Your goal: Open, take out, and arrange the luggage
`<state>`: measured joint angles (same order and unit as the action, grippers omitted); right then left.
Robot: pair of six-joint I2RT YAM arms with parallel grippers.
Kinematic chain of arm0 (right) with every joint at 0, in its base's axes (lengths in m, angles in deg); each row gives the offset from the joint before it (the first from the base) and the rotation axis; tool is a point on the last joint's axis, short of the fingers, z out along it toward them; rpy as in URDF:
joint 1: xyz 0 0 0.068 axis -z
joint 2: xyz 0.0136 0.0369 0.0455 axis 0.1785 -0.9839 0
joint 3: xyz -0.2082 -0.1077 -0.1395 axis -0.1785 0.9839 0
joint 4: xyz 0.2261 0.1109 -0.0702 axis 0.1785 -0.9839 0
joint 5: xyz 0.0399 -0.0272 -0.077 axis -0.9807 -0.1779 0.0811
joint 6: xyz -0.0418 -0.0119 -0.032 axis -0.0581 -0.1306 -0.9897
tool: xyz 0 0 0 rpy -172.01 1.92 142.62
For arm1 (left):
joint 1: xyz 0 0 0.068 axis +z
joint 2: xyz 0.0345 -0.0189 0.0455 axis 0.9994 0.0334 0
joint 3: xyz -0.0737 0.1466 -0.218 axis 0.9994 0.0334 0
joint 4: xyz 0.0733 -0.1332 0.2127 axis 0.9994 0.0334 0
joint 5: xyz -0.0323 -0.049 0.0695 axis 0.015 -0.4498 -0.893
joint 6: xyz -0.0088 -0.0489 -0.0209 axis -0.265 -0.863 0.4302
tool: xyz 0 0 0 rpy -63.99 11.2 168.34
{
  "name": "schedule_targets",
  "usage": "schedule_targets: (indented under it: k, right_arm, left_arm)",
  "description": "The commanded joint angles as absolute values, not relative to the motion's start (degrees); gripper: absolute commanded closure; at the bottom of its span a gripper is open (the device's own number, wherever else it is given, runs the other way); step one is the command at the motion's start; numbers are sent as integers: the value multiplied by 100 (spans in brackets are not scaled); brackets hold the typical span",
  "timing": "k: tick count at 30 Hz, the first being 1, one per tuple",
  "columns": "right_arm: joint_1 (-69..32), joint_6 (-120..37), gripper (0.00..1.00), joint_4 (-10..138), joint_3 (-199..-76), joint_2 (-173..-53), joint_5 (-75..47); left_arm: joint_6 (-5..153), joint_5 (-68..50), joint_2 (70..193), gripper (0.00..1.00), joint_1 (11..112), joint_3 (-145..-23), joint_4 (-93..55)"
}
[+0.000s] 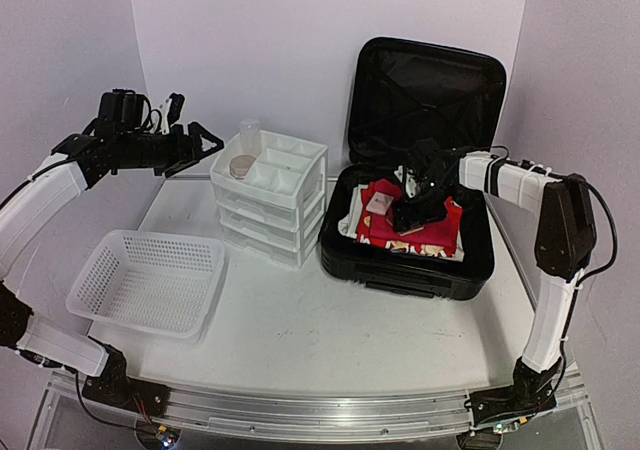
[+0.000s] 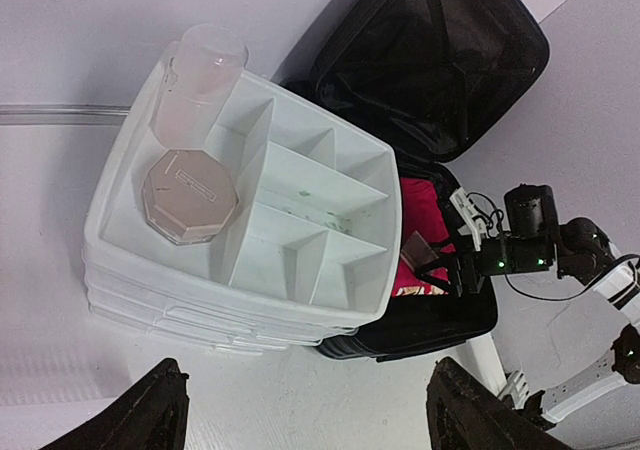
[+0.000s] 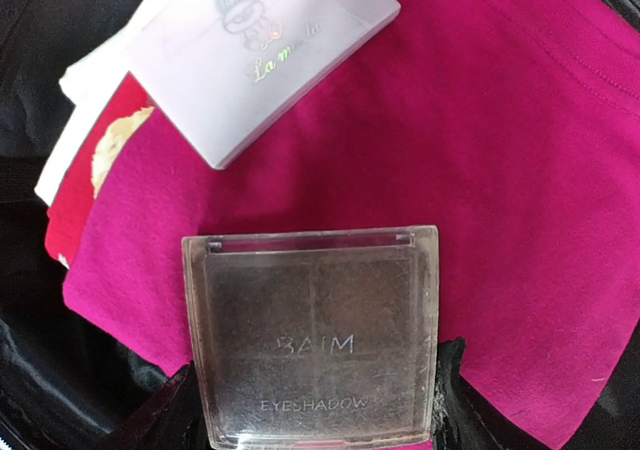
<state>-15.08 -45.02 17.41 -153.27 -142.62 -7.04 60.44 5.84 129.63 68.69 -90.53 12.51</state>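
The black luggage [image 1: 405, 265] lies open on the table, its lid [image 1: 425, 90] propped up at the back; it also shows in the left wrist view [image 2: 440, 60]. Inside lie folded red and pink clothes [image 1: 440, 235] [image 3: 500, 120]. My right gripper [image 1: 412, 210] [image 3: 312, 390] reaches into it, and its fingers press both side edges of a clear square eyeshadow case [image 3: 312, 320] on the pink cloth. A frosted white box [image 3: 260, 50] rests just beyond. My left gripper [image 1: 200, 145] [image 2: 310, 410] hangs open and empty in the air, left of the drawer unit.
A white drawer unit [image 1: 275, 185] [image 2: 250, 210] stands left of the luggage, with an octagonal compact [image 1: 241, 166] [image 2: 188, 195] and a frosted bottle [image 1: 249, 132] [image 2: 198, 80] in its top tray. A white mesh basket [image 1: 150, 280] sits at the front left.
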Motion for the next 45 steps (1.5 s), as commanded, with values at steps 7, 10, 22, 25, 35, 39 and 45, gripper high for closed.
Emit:
schedule_targets:
  k: [7, 10, 22, 25, 35, 39, 45]
  right_arm:
    - [-1482, -5249, 34, 2018, -15271, -13178, -1019]
    - [-1541, -5770, 36, 2280, -14944, -12781, -1834]
    - [-2886, -6266, 37, 3681, -14251, -11830, -2669]
    - [-3147, -6266, 38, 3724, -14394, -11897, -2574]
    - [-3495, -6217, 38, 3932, -14601, -12011, -2425]
    - [-3567, -6239, 38, 3932, -14648, -12055, -2251]
    - [-3663, -6223, 37, 3932, -14693, -12118, -2046]
  left_arm:
    - [5985, 1019, 12956, 18, 6767, -9358, 1008]
    - [6000, 1358, 13203, 18, 6571, -9584, 1001]
    - [4628, 2659, 14844, 21, 5286, -10193, -386]
    - [4512, 2638, 15128, 20, 5026, -10339, -426]
    - [4324, 2510, 15515, 36, 4578, -10466, -433]
    - [4332, 2533, 15526, 52, 4546, -10484, -436]
    - [4424, 2476, 15478, 81, 4535, -10436, -429]
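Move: The eyeshadow palette, already gripped by the right hand just over the clothes in the luggage, lies about 43 cm right of the left hand, 7 cm farther out and 22 cm lower. From the right hand, the open left gripper is some 43 cm left, 7 cm back and 23 cm up. The white box lies about 6 cm ahead and 6 cm left of the right hand, just below; the drawer unit stands 34 cm left and 4 cm ahead of it. Left hand swings some 23 cm right, closing on the palette that the right carries left, up and back. ##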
